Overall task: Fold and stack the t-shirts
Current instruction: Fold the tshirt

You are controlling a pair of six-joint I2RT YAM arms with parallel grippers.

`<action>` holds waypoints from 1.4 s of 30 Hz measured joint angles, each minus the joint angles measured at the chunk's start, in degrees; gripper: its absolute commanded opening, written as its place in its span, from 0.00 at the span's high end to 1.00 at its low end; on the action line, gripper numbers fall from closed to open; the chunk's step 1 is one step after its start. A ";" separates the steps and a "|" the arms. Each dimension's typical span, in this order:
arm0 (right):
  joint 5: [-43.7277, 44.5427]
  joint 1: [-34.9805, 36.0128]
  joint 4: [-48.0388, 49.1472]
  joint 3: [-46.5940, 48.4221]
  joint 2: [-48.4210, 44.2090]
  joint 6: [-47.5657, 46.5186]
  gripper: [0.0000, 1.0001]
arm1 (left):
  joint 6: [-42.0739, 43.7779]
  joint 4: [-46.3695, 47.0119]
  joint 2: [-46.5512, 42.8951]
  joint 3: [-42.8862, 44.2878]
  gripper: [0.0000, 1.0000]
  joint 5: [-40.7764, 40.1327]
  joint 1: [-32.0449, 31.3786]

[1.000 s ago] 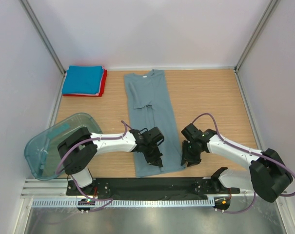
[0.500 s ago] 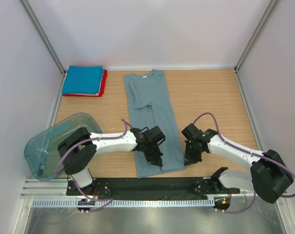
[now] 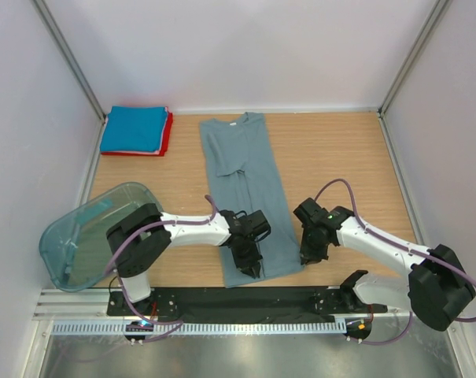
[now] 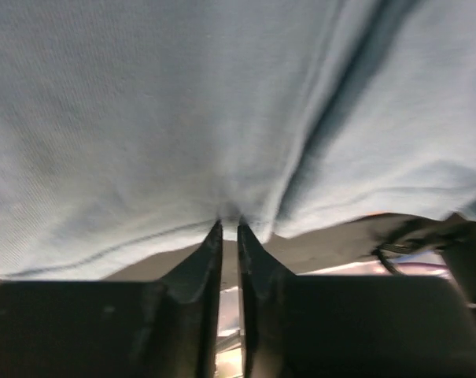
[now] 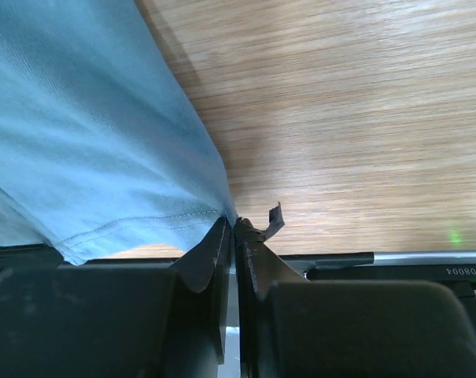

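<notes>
A dusty grey-blue t-shirt (image 3: 241, 173) lies lengthwise on the wooden table, sides folded in, neck at the far end. My left gripper (image 3: 253, 269) sits at its near hem. In the left wrist view its fingertips (image 4: 230, 226) pinch a gathered bit of the hem of the t-shirt (image 4: 182, 118), which is raised off the table. My right gripper (image 3: 306, 256) is at the near right corner. In the right wrist view it (image 5: 234, 223) is shut on the edge of the t-shirt (image 5: 80, 142). A bright blue folded t-shirt (image 3: 135, 128) rests on a red one (image 3: 167, 135) at the far left.
A translucent teal tub (image 3: 88, 236) stands at the near left beside the left arm. A black rail (image 3: 245, 299) runs along the near table edge just in front of both grippers. Grey walls close the table on three sides. Bare wood (image 3: 340, 157) lies right of the shirt.
The right gripper has shut on the shirt's near right corner. The left gripper has slid a little toward the near edge along the hem, and the hem there has bunched and lifted.
</notes>
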 measured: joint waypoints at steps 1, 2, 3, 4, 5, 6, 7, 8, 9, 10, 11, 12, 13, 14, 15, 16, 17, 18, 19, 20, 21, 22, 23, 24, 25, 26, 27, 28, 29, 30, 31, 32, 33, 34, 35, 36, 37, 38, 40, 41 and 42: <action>0.15 0.00 -0.07 0.00 0.00 0.07 0.87 | 0.48 -0.35 0.68 0.09 0.84 0.26 -0.20; 0.31 0.00 -0.11 0.00 0.00 0.26 0.85 | 0.76 -0.74 1.09 0.11 0.82 0.42 -0.31; 0.37 0.00 -0.15 0.00 0.00 0.46 0.83 | 0.96 -0.96 1.22 0.13 0.82 0.66 -0.31; 0.44 0.00 -0.20 0.00 0.00 0.61 0.82 | 1.22 -1.20 1.22 0.26 0.82 0.74 -0.31; 0.46 0.00 -0.28 0.00 0.00 0.74 0.76 | 1.60 -1.53 1.22 0.57 0.81 0.79 -0.31; 0.48 0.00 -0.37 0.00 0.00 0.85 0.72 | 1.97 -1.92 1.22 0.87 0.81 0.74 -0.31; 0.52 0.00 -0.57 0.04 0.00 0.98 0.68 | 2.47 -2.78 1.22 1.49 0.81 0.66 -0.31; 0.63 0.00 -1.29 0.22 0.02 1.07 0.64 | 3.04 -3.74 1.22 2.27 0.79 0.50 -0.28; 0.76 0.00 -2.16 0.55 0.02 1.16 0.58 | 3.98 -4.79 1.16 3.26 0.78 0.24 -0.15; 1.01 0.00 -3.39 1.14 0.04 1.27 0.56 | 4.81 -6.05 1.01 4.33 0.76 -0.20 0.02; 1.29 0.00 -4.57 1.88 0.07 1.31 0.55 | 5.77 -7.15 0.61 5.31 0.75 -0.63 0.31; 1.68 0.00 -6.36 3.32 0.07 1.40 0.55 | 6.73 -7.93 -0.09 5.99 0.75 -1.07 0.66; 1.97 0.00 -7.41 4.42 0.04 1.40 0.56 | 7.52 -8.24 -1.27 6.14 0.74 -1.53 1.20; 2.21 0.00 -8.70 5.95 0.04 1.40 0.60 | 8.15 -8.70 -2.47 6.12 0.73 -1.95 1.81; 2.36 0.00 -9.53 7.52 0.04 1.29 0.69 | 8.94 -9.33 -4.63 5.84 0.73 -2.34 3.10; 2.38 0.00 -9.90 9.05 0.07 0.96 0.75 | 9.55 -9.73 -6.51 5.42 0.73 -2.67 4.24; 2.27 0.00 -9.66 10.23 0.20 0.72 0.81 | 9.88 -9.51 -8.26 4.68 0.73 -2.97 5.42; 1.86 -0.02 -8.96 11.15 0.50 0.44 0.87 | 10.21 -9.27 -10.47 3.37 0.73 -2.99 7.04; 1.40 -0.02 -8.22 11.61 0.87 0.26 0.90 | 10.56 -9.16 -12.68 1.66 0.73 -2.99 8.57; 0.74 -0.02 -7.02 11.76 1.86 -0.24 0.92 | 10.93 -8.92 -14.64 -0.35 0.73 -3.04 10.12; 0.09 -0.02 -5.81 11.76 3.28 -0.70 0.93 | 11.26 -9.20 -16.22 -2.23 0.73 -3.17 11.76; -0.57 -0.02 -4.59 11.58 5.14 -1.03 0.93 | 11.45 -9.51 -17.35 -3.91 0.72 -3.43 13.07; -1.09 -0.02 -3.19 11.19 6.88 -1.29 0.93 | 11.63 -9.75 -18.18 -5.49 0.70 -3.65 14.05; -1.62 -0.02 -1.70 10.51 8.72 -1.55 0.93 | 11.80 -9.97 -18.86 -6.88 0.68 -3.87 14.58; -2.12 -0.02 -0.28 9.53 10.14 -1.60 0.93 | 11.98 -10.47 -19.58 -8.24 0.66 -4.00 14.91; -2.60 -0.02 1.33 8.13 10.97 -1.55 0.93 | 12.15 -10.80 -20.48 -9.44 0.63 -4.04 15.02; -3.02 -0.02 2.49 6.47 11.19 -1.51 0.92 | 12.26 -10.47 -21.66 -10.82 0.62 -4.00 15.04; -3.32 -0.02 3.19 4.79 11.08 -1.38 0.91 | 12.26 -10.29 -23.23 -12.31 0.60 -3.96 15.04; -3.58 0.00 3.67 3.50 10.73 -1.18 0.89 | 12.13 -10.10 -25.31 -13.97 0.59 -3.91 15.04; -3.82 -0.02 3.96 2.14 10.36 -0.90 0.85 | 11.85 -9.75 -27.36 -15.72 0.59 -3.74 15.04; -4.28 -0.04 4.33 1.05 9.79 -0.50 0.83 | 11.34 -8.70 -29.53 -17.66 0.58 -3.32 15.04; -4.52 -0.11 4.63 0.50 8.85 -0.31 0.80 | 10.93 -8.04 -31.30 -19.43 0.58 -2.75 15.04; -4.70 -0.11 4.90 0.04 7.69 -0.22 0.74 | 10.29 -6.73 -32.74 -21.29 0.57 -2.19 15.04; -4.90 -0.11 4.79 -0.13 6.64 -0.07 0.69 | 9.66 -5.66 -33.64 -22.71 0.57 -1.64 15.04; -5.14 -0.11 4.57 -0.11 5.62 0.04 0.65 | 9.22 -4.26 -34.42 -24.35 0.56 -0.98 15.04; -5.38 -0.11 4.48 0.00 4.50 0.11 0.62 | 8.68 -3.04 -34.80 -25.81 0.55 -0.42 15.04; -5.68 -0.11 3.96 0.44 3.48 0.07 0.54 | 8.17 -1.97 -34.88 -26.97 0.55 0.28 15.04; -5.86 -0.11 2.97 1.38 2.80 -0.07 0.52 | 7.96 -0.74 -34.86 -27.89 0.54 0.87 15.04; -5.88 -0.11 1.64 3.91 2.51 -0.70 0.47 | 7.76 1.09 -34.49 -28.83 0.54 2.01 15.04; -5.88 -0.24 0.81 5.66 2.91 -1.14 0.45 | 7.74 1.75 -34.05 -28.85 0.54 2.47 15.04; -5.90 -0.63 0.28 7.28 3.48 -1.73 0.44 | 7.74 2.95 -33.20 -28.85 0.54 3.02 15.04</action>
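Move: Some 9 cm to the left of the left hand, 3 cm nearer the base and 2 cm below it, lies the left hem corner of the t-shirt. The middle slit is about 2 cm to that hand's right and 1 cm back, the right hem corner roughly 16 cm right and 3 cm ahead. The right hand has this right hem corner at its fingertips, about 1 cm back and 1 cm down; from it the slit lies 14 cm left, 5 cm back. Opening to nearly half, the left hand arcs from the hem by the slit up and forward, then about 12 cm left, and comes back down over the left hem corner, fingers to either side of it. The right hand opens off the right hem corner, lifts some 4.5 cm, shuts, dips back down to just below its start, then opens again and rises forward and left. ##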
